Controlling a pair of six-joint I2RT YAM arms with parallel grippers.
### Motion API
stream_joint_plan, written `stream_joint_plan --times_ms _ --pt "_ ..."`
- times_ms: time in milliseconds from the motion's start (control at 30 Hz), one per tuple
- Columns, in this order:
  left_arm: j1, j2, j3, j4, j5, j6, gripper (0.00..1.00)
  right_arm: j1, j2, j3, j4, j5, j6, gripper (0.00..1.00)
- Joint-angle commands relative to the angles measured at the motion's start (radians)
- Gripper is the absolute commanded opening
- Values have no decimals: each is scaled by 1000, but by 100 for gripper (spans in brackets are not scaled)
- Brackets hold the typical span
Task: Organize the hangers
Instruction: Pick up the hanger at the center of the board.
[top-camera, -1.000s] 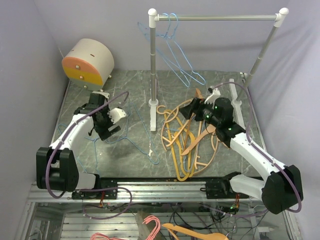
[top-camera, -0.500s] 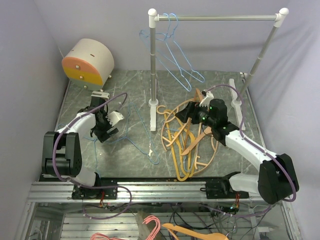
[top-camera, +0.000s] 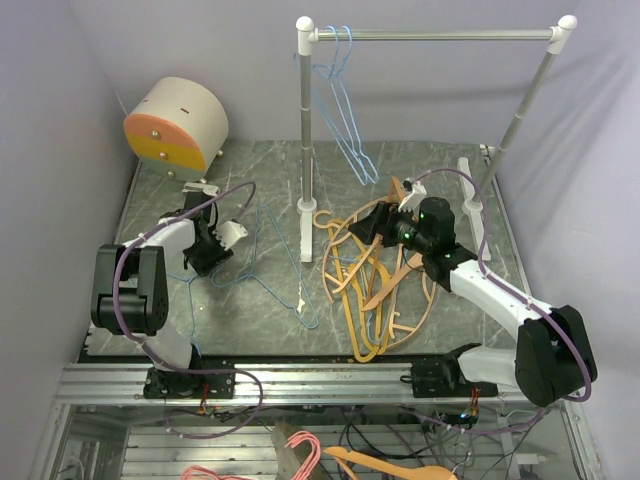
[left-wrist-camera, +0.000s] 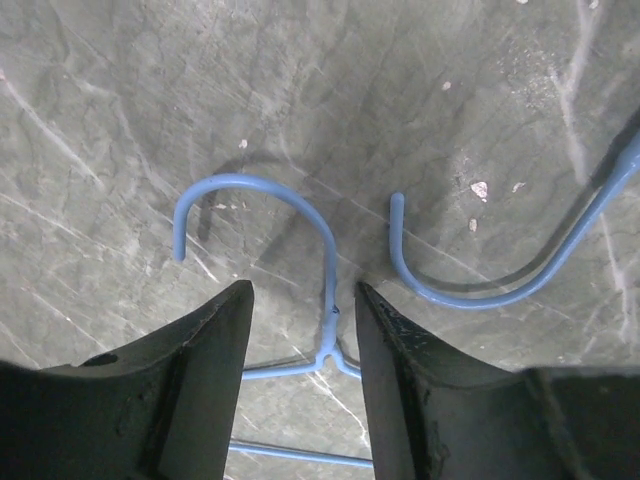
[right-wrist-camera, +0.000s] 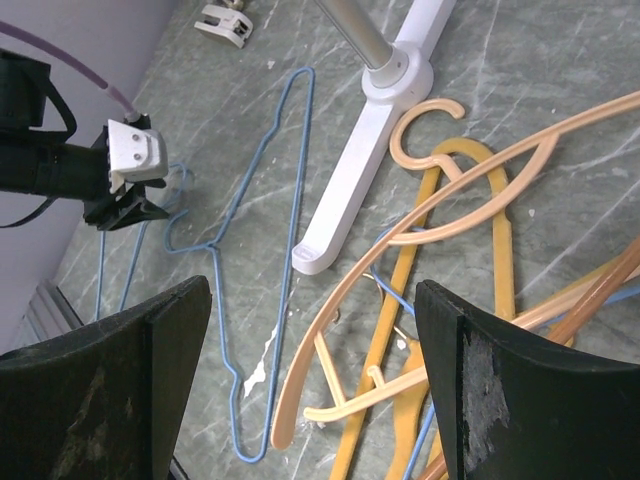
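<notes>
Two light-blue wire hangers lie on the table at the left (top-camera: 270, 270). In the left wrist view, my left gripper (left-wrist-camera: 303, 290) straddles the neck of one blue hanger (left-wrist-camera: 332, 300); the jaws are partly narrowed, with the wire close to the right finger and a gap on its left. A second blue hook (left-wrist-camera: 480, 290) lies beside it. More blue hangers (top-camera: 340, 100) hang on the rail. My right gripper (top-camera: 375, 225) hovers open over the tangled pile of orange and tan hangers (top-camera: 375, 280), also in the right wrist view (right-wrist-camera: 450, 210), with nothing held.
The white clothes rack has a post (top-camera: 306, 140), a top rail (top-camera: 435, 35) and a foot (right-wrist-camera: 370, 150) between the blue hangers and the pile. A round beige-and-orange box (top-camera: 175, 125) sits back left. Pink hangers (top-camera: 300, 450) lie below the table's front edge.
My left gripper moved left and down over the blue hanger's neck, and its jaws narrowed. The hanging blue hangers swung on the rail. My right gripper shifted slightly left, then held still.
</notes>
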Motion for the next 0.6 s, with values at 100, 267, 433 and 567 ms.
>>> stream_joint_plan --times_ms 100,267,433,567 --pt "8 87 9 -48 81 16 49 -1 11 -12 42 -16 11 83" --pt "8 123 17 -90 114 19 26 -1 23 -5 46 -23 9 83" --pt "9 102 50 -109 150 -1 7 0 36 -22 57 -48 4 82" --pt "8 -10 135 -188 200 -15 7 0 49 -60 95 -94 6 81"
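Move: The neck of the left-hand blue hanger is already between the left gripper's open, downward-pointing fingertips, about 1 cm back, 1 cm right and 1 cm below. At much the same height, the next blue hanger's hook lies some 5 cm to the gripper's right and 2 cm back, and the rack foot about 25 cm right and 13 cm ahead. From the right gripper, that neck is roughly 36 cm left, 4 cm back and 16 cm lower. Close the left gripper from a little over half open to nearly shut, pinching the hanger's wire shank just below its hook. As the fingers come together, ease the hand about 1.5 cm to the right and back towards the neck, staying right at the table top and tipping the fingertips some 5 degrees back towards the base. ##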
